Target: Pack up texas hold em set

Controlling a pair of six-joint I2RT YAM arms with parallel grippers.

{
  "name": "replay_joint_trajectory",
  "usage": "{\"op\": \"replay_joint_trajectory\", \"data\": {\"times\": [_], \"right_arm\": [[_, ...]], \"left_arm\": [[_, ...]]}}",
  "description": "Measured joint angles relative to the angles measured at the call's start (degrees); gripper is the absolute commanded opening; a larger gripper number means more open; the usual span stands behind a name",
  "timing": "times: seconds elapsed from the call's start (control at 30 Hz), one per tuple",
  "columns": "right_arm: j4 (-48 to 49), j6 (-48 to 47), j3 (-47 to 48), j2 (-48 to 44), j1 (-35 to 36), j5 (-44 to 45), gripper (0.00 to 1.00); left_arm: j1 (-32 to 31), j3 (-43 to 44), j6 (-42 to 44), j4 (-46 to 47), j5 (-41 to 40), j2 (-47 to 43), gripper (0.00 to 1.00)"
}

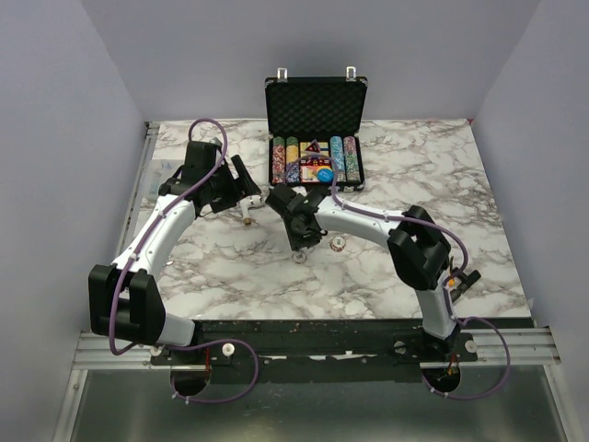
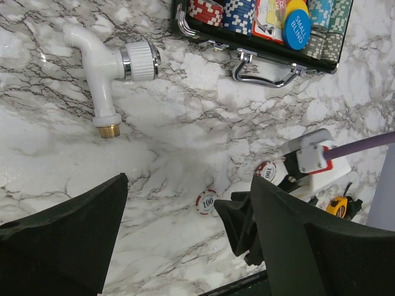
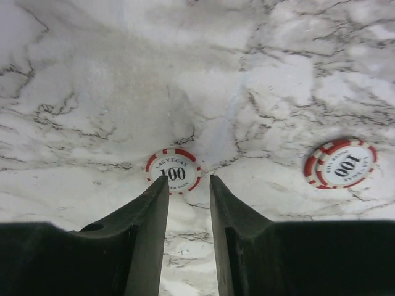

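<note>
The black case (image 1: 316, 101) stands open at the back of the table, its tray holding multicoloured chip rows (image 1: 285, 158), a red card box (image 2: 269, 12), and blue (image 2: 297, 29) and yellow (image 2: 296, 6) discs. Red-and-white 100 chips lie loose on the marble, one (image 3: 174, 168) at my right gripper's tips and a small stack off to the side. My right gripper (image 3: 188, 180) hangs low over the table with its jaws narrowly apart and nothing between them. Its left fingertip overlaps the nearer chip's edge. My left gripper (image 2: 185, 240) hovers wide open and holds nothing.
A white plastic tap fitting (image 2: 111, 65) lies left of the case. A yellow-and-black tape measure (image 2: 337, 206) sits near the right arm. The case's metal handle (image 2: 265, 77) points toward the arms. The purple cable (image 2: 364, 145) runs along the right arm.
</note>
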Motion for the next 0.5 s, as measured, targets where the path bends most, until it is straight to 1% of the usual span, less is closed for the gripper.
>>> {"op": "replay_joint_trajectory", "data": {"times": [0.07, 0.13, 0.2, 0.23, 0.37, 0.43, 0.5], "right_arm": [[0.00, 0.24, 0.00, -1.18, -0.44, 1.25, 0.35], [-0.02, 0.42, 0.00, -2.19, -1.07, 2.16, 0.38], [-0.02, 0.44, -0.02, -2.89, -1.53, 2.47, 0.49], [-0.02, 0.44, -0.04, -3.06, -1.73, 2.29, 0.53], [-1.31, -0.57, 1.01, -2.01, -2.47, -1.90, 0.61], [-2.73, -0.74, 3.37, 0.35, -2.43, -4.48, 0.66], [-3.72, -1.07, 4.92, 2.67, -2.40, -6.73, 0.70]], "left_arm": [[0.00, 0.00, 0.00, 0.00, 0.02, 0.00, 0.80], [0.00, 0.00, 0.00, 0.00, 0.04, 0.00, 0.80], [0.00, 0.00, -0.09, 0.00, 0.07, 0.00, 0.80], [0.00, 0.00, -0.20, 0.00, 0.09, 0.02, 0.80], [0.00, 0.00, -0.37, 0.00, 0.59, 0.26, 0.80], [0.00, 0.00, -0.39, 0.00, 0.79, 0.44, 0.80], [0.00, 0.00, -0.42, 0.00, 0.87, 0.44, 0.80]]}}
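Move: Just below the right hand's fingertips lies the lone 100 chip, flat on the table, about 1 cm back, 1 cm to the left and some 2 cm down. The chip stack is roughly 3 cm ahead and 10 cm to the right of that hand, and the white tap is about 15 cm ahead and 17 cm to its left. From the left hand, the lone chip lies about 13 cm back, 15 cm to the right and 16 cm down. Carrying on upward with nothing held, the right hand rises about 2 cm, drifting as far forward and a little right, away from the lone 100 chip. It then reverses back, left and down by about as much, ending close above the chip. On the way down the fingers open from about a third to two thirds, coming to straddle the chip from above, and tip some 5 degrees nearer to vertical. ##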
